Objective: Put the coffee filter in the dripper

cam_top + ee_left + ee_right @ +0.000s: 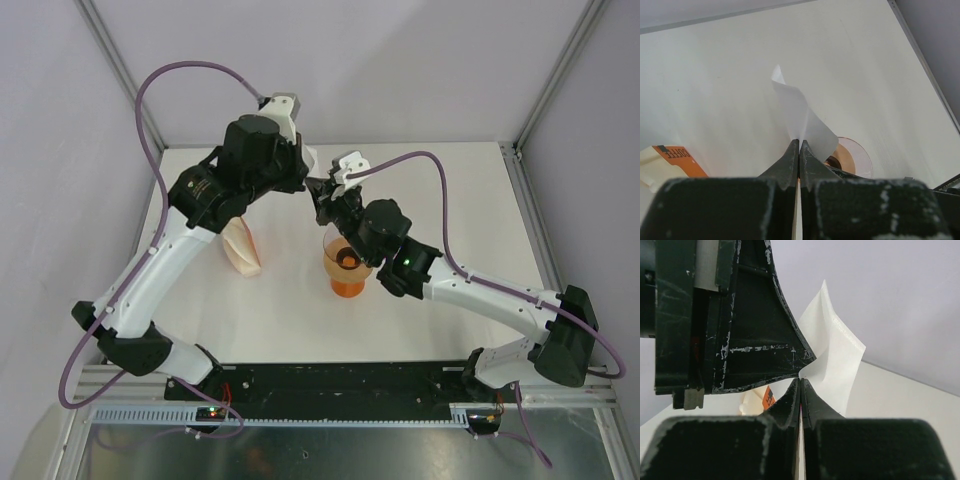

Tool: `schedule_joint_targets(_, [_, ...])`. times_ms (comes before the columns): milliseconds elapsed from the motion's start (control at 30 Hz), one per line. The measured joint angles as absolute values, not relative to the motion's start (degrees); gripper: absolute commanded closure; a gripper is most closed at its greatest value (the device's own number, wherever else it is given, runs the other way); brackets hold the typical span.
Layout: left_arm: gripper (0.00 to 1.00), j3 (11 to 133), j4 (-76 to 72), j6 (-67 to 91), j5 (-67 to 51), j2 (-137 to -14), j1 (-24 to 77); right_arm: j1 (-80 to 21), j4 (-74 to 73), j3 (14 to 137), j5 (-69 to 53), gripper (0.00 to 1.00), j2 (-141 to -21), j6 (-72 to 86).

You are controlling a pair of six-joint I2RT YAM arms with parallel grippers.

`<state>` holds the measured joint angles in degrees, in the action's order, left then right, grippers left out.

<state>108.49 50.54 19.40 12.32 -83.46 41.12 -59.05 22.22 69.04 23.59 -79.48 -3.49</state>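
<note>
The coffee filter (801,116) is a thin white paper sheet, held in the air between both arms. My left gripper (799,142) is shut on its lower edge, and the paper fans out above the fingertips. My right gripper (800,380) is shut on the same filter (837,357), right beside the left gripper's finger (757,325). In the top view the two grippers meet (320,195) just behind the dripper (340,258), and the paper is partly hidden between them. The pinkish-orange dripper (856,156) stands upright on the table, below and to the right of the filter.
A cream stack of folded filters with an orange label (242,248) lies left of the dripper, and it also shows in the left wrist view (667,159). The white tabletop (470,200) is framed by metal posts at the back corners. Purple cables loop above both arms.
</note>
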Motion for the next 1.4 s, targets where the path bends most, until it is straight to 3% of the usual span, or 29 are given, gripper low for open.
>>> schedule_joint_targets(633, [1.00, 106.59, 50.59, 11.38, 19.20, -83.00, 41.32, -57.56, 17.04, 69.45, 30.85, 1.00, -77.69, -6.13])
schedule_joint_targets(900, [1.00, 106.59, 50.61, 10.94, 16.08, -82.76, 41.34, -57.58, 17.56, 69.45, 27.57, 0.78, -78.02, -6.24])
schedule_joint_targets(1067, [1.00, 106.34, 50.61, 10.92, 14.00, -82.74, 41.50, -57.58, 18.35, 69.47, 27.40, 0.74, -79.61, -6.81])
schedule_joint_targets(1267, [1.00, 105.73, 50.72, 10.90, 12.25, -82.74, 41.56, -57.56, 19.68, 69.47, 29.78, 0.62, -81.43, -9.15])
schedule_joint_targets(1333, [1.00, 105.73, 50.72, 10.90, 11.68, -82.74, 41.65, -57.56, 20.80, 69.49, 30.50, 0.63, -82.04, -9.78])
schedule_joint_targets(1400, [1.00, 105.73, 50.72, 10.90, 11.20, -82.74, 41.78, -57.32, 21.87, 69.58, 30.96, 0.75, -82.81, -10.44])
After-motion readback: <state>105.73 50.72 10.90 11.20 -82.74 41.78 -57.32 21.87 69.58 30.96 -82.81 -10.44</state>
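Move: The filter stands up from between both shut grippers, its middle about 4 cm ahead of the left hand, 1 cm to its right and a touch higher; from the right hand it is some 3 cm ahead and 1 cm up. The dripper waits roughly 6 cm back, 7 cm right and 23 cm below the left hand. The coffee bag lies about 18 cm left of that hand, 4 cm ahead and far below. Drawing apart sideways, the right hand goes about 3.5 cm right and a little forward with its fingers shut, while the left, keeping its pinch on the filter, goes some 2.5 cm left and rolls about 10 degrees. Both then turn back towards each other; the right opens its fingers partway and reaches forward and down around the filter's sheet, as the left comes back right and sinks slightly. ##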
